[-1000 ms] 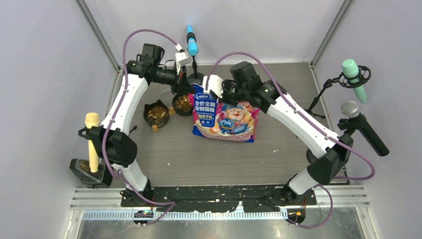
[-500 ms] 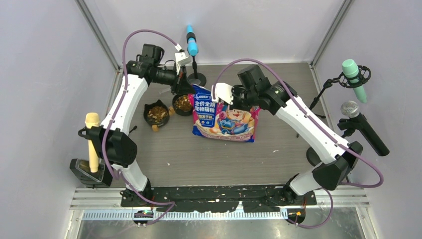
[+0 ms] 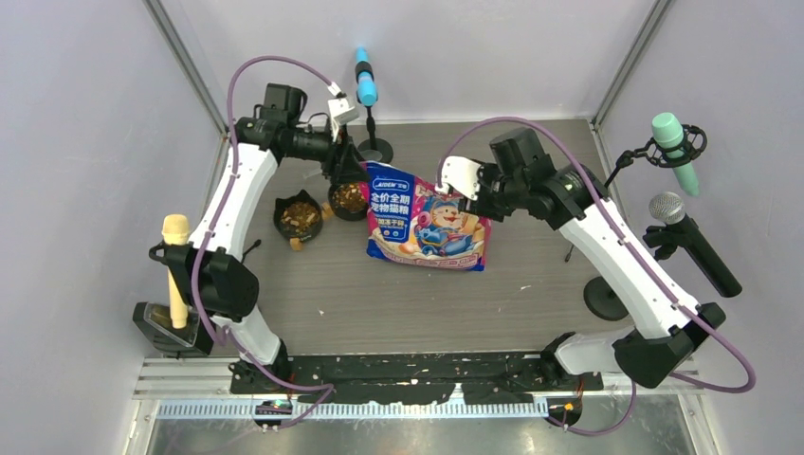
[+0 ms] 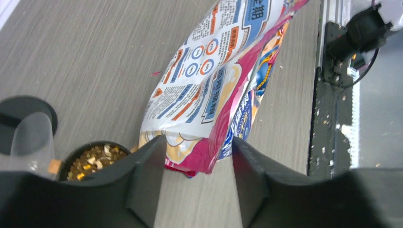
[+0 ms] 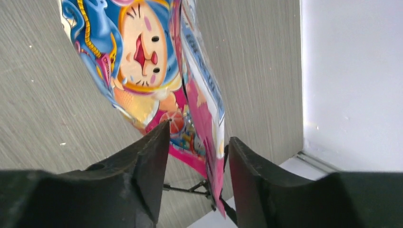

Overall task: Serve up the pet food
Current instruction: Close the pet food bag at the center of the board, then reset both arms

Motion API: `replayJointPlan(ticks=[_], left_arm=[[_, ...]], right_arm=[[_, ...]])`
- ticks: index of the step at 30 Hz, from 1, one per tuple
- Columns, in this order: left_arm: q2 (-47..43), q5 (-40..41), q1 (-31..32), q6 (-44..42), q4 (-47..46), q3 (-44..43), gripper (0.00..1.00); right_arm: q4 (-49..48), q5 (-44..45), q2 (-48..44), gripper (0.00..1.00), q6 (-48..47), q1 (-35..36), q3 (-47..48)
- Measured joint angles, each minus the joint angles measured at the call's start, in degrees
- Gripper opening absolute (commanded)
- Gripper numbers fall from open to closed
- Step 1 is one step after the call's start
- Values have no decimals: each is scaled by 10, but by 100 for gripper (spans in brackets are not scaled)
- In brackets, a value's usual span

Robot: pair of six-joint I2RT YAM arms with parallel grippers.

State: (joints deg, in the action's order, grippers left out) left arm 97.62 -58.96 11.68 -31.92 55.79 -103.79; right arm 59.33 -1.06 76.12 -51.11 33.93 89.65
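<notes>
The pet food, brown and tan kibble, fills two small black bowls at the back left. One of these bowls shows in the left wrist view. The printed pink, white and blue bag rests on the table just right of them. My left gripper hovers at the bag's upper left corner, open; the corner lies ahead between its jaws, untouched. My right gripper is at the bag's upper right edge, open, with the pink edge loose between its fingers.
A blue microphone on a round stand stands behind the bowls. A green one and a black one stand at the right, a yellow one at the left. A brown bit lies in front of the left bowl.
Both grippers have opened and let go of the bag. The right arm has drawn back to the right, the left slightly back. The bag has settled on the table.
</notes>
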Motion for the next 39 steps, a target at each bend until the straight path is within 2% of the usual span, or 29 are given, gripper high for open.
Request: replayJointPlan(ticks=[2, 4, 5, 11, 14, 16, 21, 25, 28, 33, 39], left_arm=[[-7, 8, -7, 3, 2, 0, 76], [-14, 14, -13, 2, 4, 0, 98], [-19, 17, -15, 1, 4, 1, 99], [-109, 65, -28, 29, -10, 69, 100], [-168, 112, -31, 82, -38, 108, 100], [-213, 177, -31, 150, -68, 138, 100], [-311, 333, -33, 287, -120, 194, 100], [-382, 400, -34, 338, -128, 236, 100], [-417, 450, -34, 364, -121, 240, 100], [-485, 532, -35, 378, -102, 249, 100], [-567, 558, -35, 387, -84, 255, 100]], right_arm=[[11, -1, -9, 75, 6, -3, 1], [20, -5, -21, 82, 11, -4, 1], [23, -8, -29, 83, 13, -4, 1], [-7, -16, -106, 89, 24, -4, -10], [-71, -11, -175, 91, 37, -4, -50], [-137, 9, -228, 92, 52, -4, -90], [-326, 144, -317, 92, 113, -3, -174], [-477, 299, -328, 95, 172, -3, -176], [-566, 365, -354, 95, 191, -3, -198], [-666, 407, -433, 95, 195, -3, -282], [-757, 477, -447, 95, 193, -3, -287]])
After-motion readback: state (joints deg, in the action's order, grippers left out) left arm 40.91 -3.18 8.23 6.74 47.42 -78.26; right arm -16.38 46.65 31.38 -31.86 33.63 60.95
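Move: The pet food bag stands by itself with its top edge in the gap of each hand's parted fingers. Its middle is about 12 cm to the left hand's right, 6 cm back and 14 cm below; the round bowl is some 3 cm ahead, 3 cm left and 26 cm down, the eared bowl 13 cm left and 1 cm back. From the right hand the bag's middle is roughly 8 cm left, 1 cm back and 14 cm lower, the small tripod 19 cm right and 1 cm ahead. Around the bag's top edge, with no grip left on it, both hands spread their part-open fingers nearly fully and pull away. The left hand backs out left, then also towards the base while rising, some 24 cm in all, swinging counter-clockwise until it points forward. The right hand eases back, then climbs some 24 cm and sweeps right, its steeply down-pointing fingers tipping up to about level. ##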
